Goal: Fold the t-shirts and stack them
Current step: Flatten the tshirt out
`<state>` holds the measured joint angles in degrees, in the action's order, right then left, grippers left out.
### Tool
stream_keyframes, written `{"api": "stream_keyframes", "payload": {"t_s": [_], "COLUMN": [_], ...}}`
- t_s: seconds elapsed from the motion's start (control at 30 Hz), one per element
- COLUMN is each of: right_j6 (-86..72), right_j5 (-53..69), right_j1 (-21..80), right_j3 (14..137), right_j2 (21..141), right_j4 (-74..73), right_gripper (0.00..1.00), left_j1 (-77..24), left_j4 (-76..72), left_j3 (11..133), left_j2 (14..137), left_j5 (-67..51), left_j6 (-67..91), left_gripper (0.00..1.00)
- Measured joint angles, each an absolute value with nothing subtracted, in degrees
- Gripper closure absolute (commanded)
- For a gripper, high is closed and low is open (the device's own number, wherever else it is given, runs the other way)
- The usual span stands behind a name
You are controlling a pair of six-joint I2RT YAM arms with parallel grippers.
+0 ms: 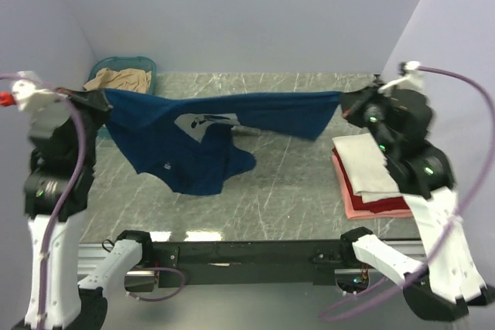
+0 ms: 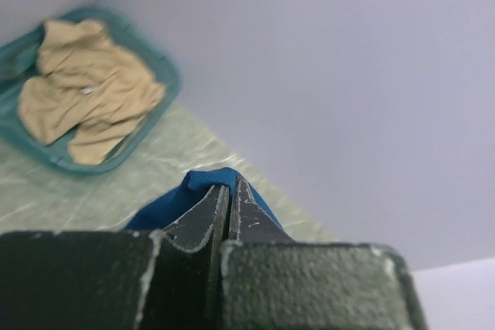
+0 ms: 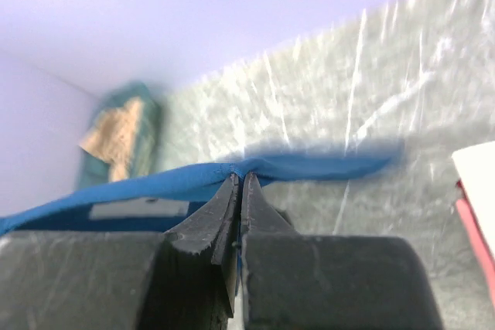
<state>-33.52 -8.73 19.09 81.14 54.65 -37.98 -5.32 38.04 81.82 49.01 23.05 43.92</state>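
Observation:
A dark blue t-shirt (image 1: 186, 144) with a white print hangs stretched above the table between both arms. My left gripper (image 1: 104, 100) is shut on its left edge; in the left wrist view the blue cloth (image 2: 209, 183) pokes out past my left gripper (image 2: 230, 185). My right gripper (image 1: 346, 103) is shut on the shirt's right end, and the blue hem (image 3: 309, 168) runs across my right gripper (image 3: 241, 178). A tan t-shirt (image 1: 118, 79) lies in the basket. A cream-white folded t-shirt (image 1: 363, 161) tops a red (image 1: 383, 205) and pink (image 1: 375, 212) stack at the right.
The teal plastic basket (image 1: 147, 63) stands at the back left corner, also in the left wrist view (image 2: 166, 75). Pale walls enclose the marble table (image 1: 286, 191) on three sides. The folded stack sits close under the right arm.

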Motion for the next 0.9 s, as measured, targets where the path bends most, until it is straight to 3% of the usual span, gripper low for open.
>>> {"api": "stream_keyframes", "payload": {"t_s": [0.3,0.53,0.73,0.9], "right_j6": [-30.94,-29.65,-30.63,-33.30], "right_j5": [-11.73,-12.19,-6.09,-0.16], "right_j1": [18.72,17.23,9.63,4.95], "right_j3": [100.77,103.46,101.84,110.41], "right_j2": [50.19,56.10,71.00,90.04], "right_j4": [-45.52,-43.55,-33.54,-28.01], "right_gripper": [1.00,1.00,1.00,1.00], "left_j1": [-5.32,-5.32,-4.78,-1.45], "left_j4": [39.31,31.94,18.61,12.40], "left_j3": [96.51,96.88,96.33,108.88], "left_j2": [45.56,50.24,66.39,88.51], "left_j5": [18.28,18.04,17.15,11.00], "left_j6": [43.33,42.57,41.04,41.45], "left_gripper": [0.99,0.99,0.99,1.00]}}
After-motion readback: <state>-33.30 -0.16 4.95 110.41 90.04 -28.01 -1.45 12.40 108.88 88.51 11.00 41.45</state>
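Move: The t-shirt hangs in both pinches, its middle about 21 cm right of the left hand and 41 cm left of the right, 3 cm back and some 20 cm below. The open tabletop's middle is 8 cm ahead, 37 cm right and 43 cm under the left hand; from the right hand, 6 ahead, 26 left. The teal basket stands 25 cm ahead and 15 left of the left hand; the folded stack 4 cm behind and 18 right of the right hand. Still pinching the shirt's top corners, both hands rise about 12 cm while drawing back 7 or 8 cm towards the bases, the wrists tipping the fingers up nearly 20 degrees. Without a pause they reverse and fling the shirt forward over the table, speeding up through some 27 cm and sinking, the left by 5 cm and the right by 9, as the fingers tip down again, more so on the right. ##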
